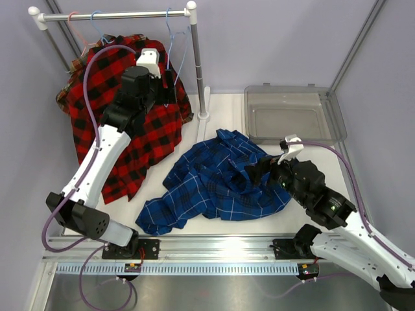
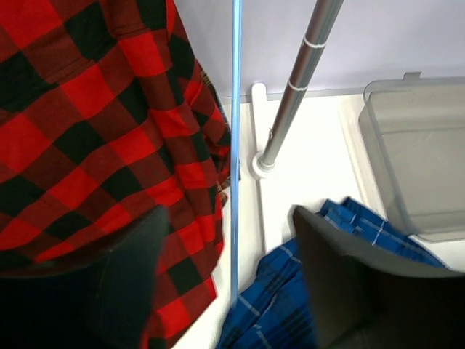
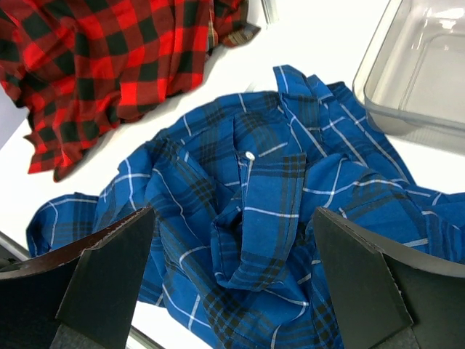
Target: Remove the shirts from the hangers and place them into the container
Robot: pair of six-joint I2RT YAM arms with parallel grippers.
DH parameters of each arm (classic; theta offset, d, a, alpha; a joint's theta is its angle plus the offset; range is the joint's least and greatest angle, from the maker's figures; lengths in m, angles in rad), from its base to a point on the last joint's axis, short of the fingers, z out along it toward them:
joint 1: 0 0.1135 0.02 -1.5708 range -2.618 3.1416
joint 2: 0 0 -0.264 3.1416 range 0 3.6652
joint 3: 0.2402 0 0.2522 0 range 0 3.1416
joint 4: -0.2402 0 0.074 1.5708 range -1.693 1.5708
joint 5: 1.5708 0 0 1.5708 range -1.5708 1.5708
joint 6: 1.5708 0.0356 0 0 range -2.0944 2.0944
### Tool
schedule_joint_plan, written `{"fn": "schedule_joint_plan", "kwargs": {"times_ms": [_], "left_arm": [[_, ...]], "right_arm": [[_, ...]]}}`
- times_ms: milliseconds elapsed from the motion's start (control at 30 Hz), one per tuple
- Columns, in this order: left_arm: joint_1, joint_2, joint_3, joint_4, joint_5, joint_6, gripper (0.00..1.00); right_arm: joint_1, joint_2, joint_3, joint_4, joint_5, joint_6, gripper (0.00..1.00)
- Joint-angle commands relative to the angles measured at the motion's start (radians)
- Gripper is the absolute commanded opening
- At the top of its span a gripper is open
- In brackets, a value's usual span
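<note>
The red-and-black shirt [image 1: 123,116] hangs from the rack, with a brown-olive plaid edge [image 1: 67,87] showing behind it. My left gripper [image 1: 170,87] is open beside that shirt. A bare light blue hanger [image 2: 235,145] hangs as a vertical wire between the fingers [image 2: 349,283], apart from both. Another light blue hanger [image 1: 97,24] and a pink-red hanger [image 1: 74,26] hook over the bar. The blue shirt [image 1: 214,181] lies crumpled on the table. Above its right side my right gripper [image 3: 236,283] hovers wide open, holding nothing. The container [image 1: 292,115] at the back right holds no shirt.
The rack's right pole [image 1: 198,65] stands on a white foot between the red shirt and the container. Its top bar [image 1: 117,14] runs left along the back wall. The red shirt's hem reaches the table at the left.
</note>
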Motion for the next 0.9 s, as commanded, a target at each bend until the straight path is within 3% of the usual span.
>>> {"fn": "schedule_joint_plan", "kwargs": {"times_ms": [0, 100, 333, 567, 700, 867], "left_arm": [[0.007, -0.123, -0.030, 0.062, 0.002, 0.007, 0.85], [0.007, -0.203, -0.068, 0.060, -0.033, 0.017, 0.99], [0.007, -0.387, -0.195, 0.000, -0.071, 0.019, 0.99], [0.007, -0.586, -0.431, 0.006, -0.105, 0.022, 0.99], [0.007, -0.678, -0.573, 0.106, -0.177, 0.057, 0.99], [0.007, -0.704, -0.582, 0.109, -0.165, 0.065, 0.99]], "right_arm": [[0.007, 0.040, 0.016, -0.012, 0.002, 0.027, 0.99], [0.007, 0.101, 0.022, -0.022, 0.004, 0.054, 0.99], [0.008, 0.340, 0.033, -0.075, 0.054, 0.155, 0.99], [0.036, 0.618, 0.030, -0.044, 0.028, 0.295, 0.99], [0.050, 0.753, 0.028, 0.010, -0.011, 0.341, 1.00], [0.051, 0.912, 0.079, -0.022, -0.022, 0.360, 0.98]]}}
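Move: The blue shirt lies crumpled under the right hand, the fold aimed at about 25 cm below, 5 cm to its left and 2 cm ahead. The container is about 30 cm ahead and 17 cm right of this hand, the rack's foot about 30 cm ahead and 13 cm left. From the left hand, that fold is some 20 cm back, 19 cm right and 35 cm down; the empty hanger's middle is about 8 cm above and 3 cm ahead. The right hand, wide open, plunges some 24 cm onto the blue shirt, drifting about 4 cm left and tipping some 40 degrees so its fingers point steeply down and straddle a raised fold, without closing. Meanwhile the left hand finishes opening and comes free of the empty hanger on the rail, drawing back about 15 cm and 8 cm left past the red shirt, arcing up some 5 cm before sinking again. ##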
